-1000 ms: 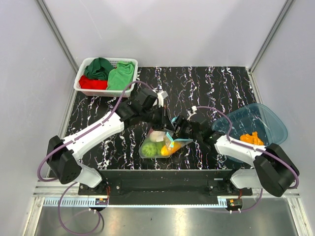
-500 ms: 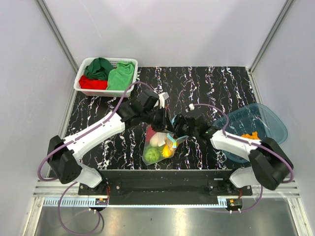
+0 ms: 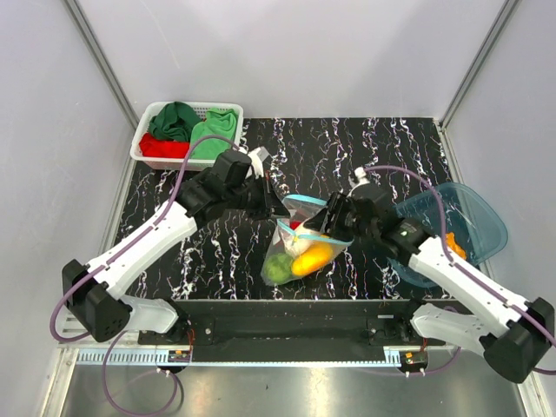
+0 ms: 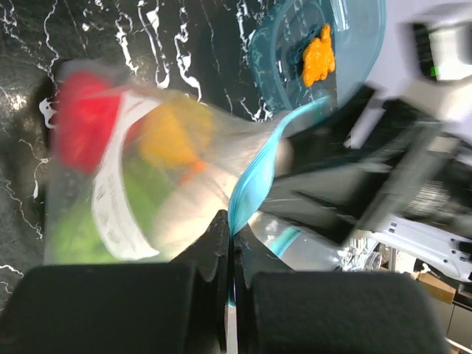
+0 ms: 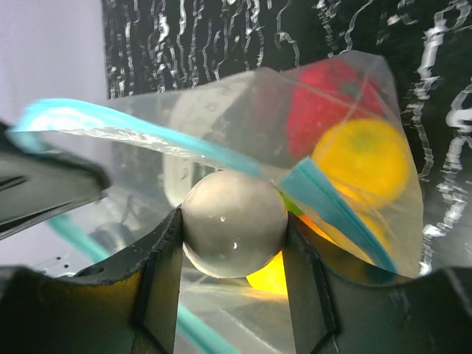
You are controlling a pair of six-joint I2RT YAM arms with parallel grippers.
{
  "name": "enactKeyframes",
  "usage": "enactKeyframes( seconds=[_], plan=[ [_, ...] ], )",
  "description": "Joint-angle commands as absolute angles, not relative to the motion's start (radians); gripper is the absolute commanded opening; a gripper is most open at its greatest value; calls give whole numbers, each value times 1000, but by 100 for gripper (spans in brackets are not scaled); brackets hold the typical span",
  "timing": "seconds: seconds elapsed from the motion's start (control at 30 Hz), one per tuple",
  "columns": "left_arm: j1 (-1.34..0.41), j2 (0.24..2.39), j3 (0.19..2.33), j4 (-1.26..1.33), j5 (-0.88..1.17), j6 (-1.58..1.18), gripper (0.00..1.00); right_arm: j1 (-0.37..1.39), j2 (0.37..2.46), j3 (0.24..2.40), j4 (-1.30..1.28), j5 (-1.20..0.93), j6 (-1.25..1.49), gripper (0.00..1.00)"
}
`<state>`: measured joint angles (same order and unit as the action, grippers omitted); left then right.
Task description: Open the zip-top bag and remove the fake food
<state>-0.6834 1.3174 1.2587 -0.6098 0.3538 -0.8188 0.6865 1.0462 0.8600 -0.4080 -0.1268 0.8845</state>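
Observation:
The clear zip-top bag (image 3: 306,250) hangs open between the two grippers over the middle of the table. It holds green (image 3: 279,268), yellow (image 3: 314,258) and red pieces of fake food. My left gripper (image 3: 280,208) is shut on the bag's light blue zip strip (image 4: 254,184), its jaws pinched tight at the strip's edge (image 4: 231,236). My right gripper (image 3: 330,224) is at the bag's mouth, shut on a pale white food piece (image 5: 234,221). Red (image 5: 324,103) and yellow (image 5: 365,162) pieces lie behind it in the bag.
A translucent teal tub (image 3: 465,217) lies at the right edge with an orange food piece (image 3: 453,248) in it; both show in the left wrist view (image 4: 317,63). A white basket (image 3: 148,152) with red and green cloths stands at the back left.
The bag has been lifted and its mouth pulled open. My left gripper drew back to the left with the strip. My right arm swung right and its gripper now holds the white food piece.

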Motion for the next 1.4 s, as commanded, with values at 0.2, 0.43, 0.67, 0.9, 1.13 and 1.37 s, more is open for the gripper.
enactKeyframes(
  seconds=[0.2, 0.43, 0.67, 0.9, 1.13, 1.37],
  plan=[
    [-678, 1310, 1201, -541, 391, -813, 0, 681, 1015, 1221, -828, 209, 718, 9],
    [-678, 1324, 1244, -597, 374, -753, 0, 566, 999, 1354, -1004, 218, 701, 3],
    [-676, 1247, 1281, -672, 260, -695, 0, 246, 1055, 1514, -1153, -19, 641, 2],
    [-673, 1226, 1308, -709, 233, -652, 0, -52, 1230, 1592, -1292, -59, 557, 2],
    [-666, 1196, 1315, -726, 207, -611, 0, -130, 1342, 1493, -1316, 241, 473, 8],
    [-664, 1233, 1281, -669, 310, -620, 0, -186, 1443, 1393, -1226, 327, 378, 25]
  ],
)
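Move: The right hand grips the white radish in the bag's mouth, above the bag's body, whose middle lies about 4 cm to its left, 4 cm back and 12 cm below. The blue bin is about 36 cm to its right, level fore and aft, and some 16 cm below; the orange piece in the bin is 37 cm right and 3 cm back. From the left hand, pinching the bag's rim, the bin lies about 46 cm right and 22 cm down, the bag's body 6 cm right and 5 cm back. Up first, then in a long sweep of about 30 cm to the right, the right hand draws the white radish out of the bag's mouth and carries it over the blue bin, sinking back to its starting height as the fingers swing to point steeply down, grip kept. The left hand keeps pinching the rim, dipping slightly, then shifting about 4 cm left and rising again. ##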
